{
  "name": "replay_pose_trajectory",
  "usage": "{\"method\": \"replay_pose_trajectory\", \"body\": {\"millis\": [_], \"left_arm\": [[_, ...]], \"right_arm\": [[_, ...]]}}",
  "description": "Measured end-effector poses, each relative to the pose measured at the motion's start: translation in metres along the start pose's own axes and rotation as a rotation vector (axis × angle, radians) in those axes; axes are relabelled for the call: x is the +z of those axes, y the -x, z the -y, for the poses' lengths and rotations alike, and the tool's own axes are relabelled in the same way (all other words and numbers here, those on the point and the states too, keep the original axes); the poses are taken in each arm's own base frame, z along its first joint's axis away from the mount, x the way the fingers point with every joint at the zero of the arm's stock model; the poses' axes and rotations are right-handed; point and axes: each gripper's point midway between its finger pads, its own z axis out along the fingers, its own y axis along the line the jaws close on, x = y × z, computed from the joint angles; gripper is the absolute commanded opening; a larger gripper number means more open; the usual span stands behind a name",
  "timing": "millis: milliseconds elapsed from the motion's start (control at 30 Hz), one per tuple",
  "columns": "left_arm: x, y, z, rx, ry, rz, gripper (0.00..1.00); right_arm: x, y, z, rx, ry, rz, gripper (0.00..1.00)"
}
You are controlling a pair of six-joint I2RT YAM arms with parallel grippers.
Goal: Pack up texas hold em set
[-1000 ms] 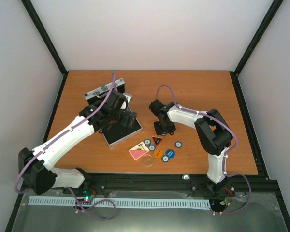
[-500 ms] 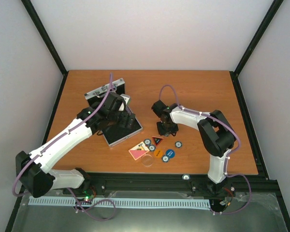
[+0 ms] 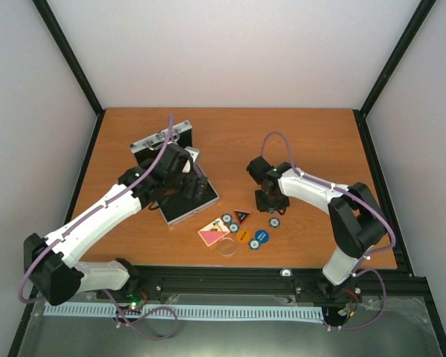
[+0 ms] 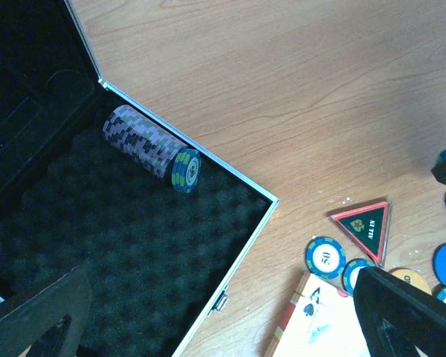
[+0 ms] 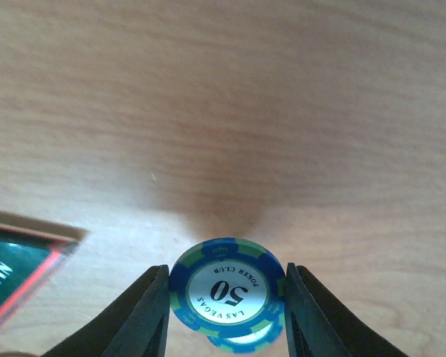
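Observation:
The silver case lies open, its black foam holding a row of chips on edge. My left gripper hovers open over the case's near corner; nothing sits between its fingers. My right gripper is shut on a blue "50" chip, both pads against its rim, low over the wood. A second chip peeks out beneath it. Loose on the table are the red-black triangle, three more chips, the pink card deck, an orange disc, a blue disc and a clear disc.
The case lid stands up at the back left with its handle outward. The table's near edge and a black rail run just below the loose pieces. Bare wood stretches behind the right arm.
My right gripper has lifted its chip and carried it right, away from the triangle. The left gripper has shifted only slightly over the case.

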Motion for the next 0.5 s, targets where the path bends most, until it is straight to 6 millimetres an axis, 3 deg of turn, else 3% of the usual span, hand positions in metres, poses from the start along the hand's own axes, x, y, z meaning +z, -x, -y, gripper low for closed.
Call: {"method": "replay_pose_trajectory", "body": {"millis": [233,500], "left_arm": [[0.003,-0.004,0.0,0.001,-0.003,-0.01,1.0],[0.002,-0.004,0.002,0.001,-0.011,-0.01,1.0]], "right_arm": [[0.008,-0.032,0.014,0.012,-0.025,-0.068,0.37],[0.01,-0.048,0.016,0.016,-0.008,-0.1,0.37]]}}
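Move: The blue-green chip on the table, towards which the right hand takes its held 50 chip, lies about 4 cm back, 2 cm right and 4 cm below that hand. The Small Blind button sits roughly 5 cm farther back and 5 cm left of that chip; the All In triangle is some 9 cm left and 2 cm back of the hand. From the left hand the blue-green chip lies about 25 cm right, 6 cm back and 20 cm down. The 50 chip, already pinched between the right hand's fingers, is carried back about 4 cm and roughly 2 cm to the right, sinking just under 2 cm, until it hovers nearly over the blue-green chip on the table. The grip keeps its width while the fingers tip about 5 degrees to point almost straight down; the hand slows towards the end. ##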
